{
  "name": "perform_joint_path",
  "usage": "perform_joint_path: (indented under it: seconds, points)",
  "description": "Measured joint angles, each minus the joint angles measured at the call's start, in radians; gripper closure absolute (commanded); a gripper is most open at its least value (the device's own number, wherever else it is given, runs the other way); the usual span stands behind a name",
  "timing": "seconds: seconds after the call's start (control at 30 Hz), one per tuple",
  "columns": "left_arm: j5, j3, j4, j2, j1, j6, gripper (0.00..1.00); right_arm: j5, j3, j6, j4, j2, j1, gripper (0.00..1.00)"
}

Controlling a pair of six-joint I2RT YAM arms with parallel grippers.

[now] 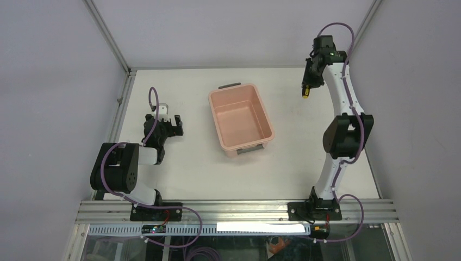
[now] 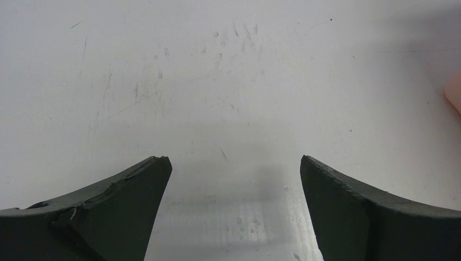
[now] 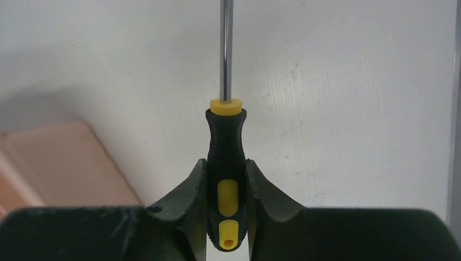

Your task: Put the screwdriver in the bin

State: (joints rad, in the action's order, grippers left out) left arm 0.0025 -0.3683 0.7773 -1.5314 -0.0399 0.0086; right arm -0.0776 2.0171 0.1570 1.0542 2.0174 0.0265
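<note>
The screwdriver (image 3: 226,136) has a black-and-yellow handle and a thin metal shaft pointing away from the wrist camera. My right gripper (image 3: 226,162) is shut on its handle, one finger pressed on each side. From above, the right gripper (image 1: 308,81) holds the screwdriver (image 1: 306,92) over the far right of the table, to the right of the salmon-pink bin (image 1: 270,124). The bin stands empty mid-table; a corner of the bin (image 3: 65,163) shows low on the left in the right wrist view. My left gripper (image 1: 175,128) rests low at the left, open and holding nothing (image 2: 235,160).
Dark grey handles sit at the bin's far end (image 1: 230,85) and near end (image 1: 250,149). Metal frame rails run along the table's left edge (image 1: 120,103) and front edge (image 1: 234,209). A sliver of the bin (image 2: 454,92) shows at the right in the left wrist view.
</note>
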Motion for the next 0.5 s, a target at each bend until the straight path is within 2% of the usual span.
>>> perform_joint_path:
  seconds: [0.13, 0.27, 0.5]
  points:
    - [0.0, 0.0, 0.0, 0.0, 0.0, 0.0, 0.01, 0.003, -0.004, 0.003, 0.03, -0.146, 0.08, 0.98]
    - [0.0, 0.0, 0.0, 0.0, 0.0, 0.0, 0.01, 0.004, -0.025, 0.015, 0.046, -0.25, 0.262, 0.97]
    - [0.0, 0.0, 0.0, 0.0, 0.0, 0.0, 0.01, -0.019, -0.061, 0.038, 0.046, -0.282, 0.574, 0.97]
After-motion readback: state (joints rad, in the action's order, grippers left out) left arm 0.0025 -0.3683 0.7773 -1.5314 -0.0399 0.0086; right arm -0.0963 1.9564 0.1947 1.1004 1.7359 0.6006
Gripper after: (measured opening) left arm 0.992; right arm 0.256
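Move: The right gripper already holds the screwdriver by its handle, clear of the table, with the shaft pointing outward. The middle of the bin lies some 27 cm to that hand's left, about 6 cm nearer the base and roughly 10 cm lower; nothing else stands in the way. From the idle left hand the bin is about 29 cm to the right, some 3 cm farther out and about 2 cm higher. Swing the right gripper left towards the bin, about 22 cm, drawing it back some 12 cm. Lift it roughly 10 cm, mostly early on, then travel nearly level until it is over the bin's near half. Turn the hand about 30 degrees counter-clockwise, let the fingers tip slightly outward, and keep them closed on the screwdriver's handle. ##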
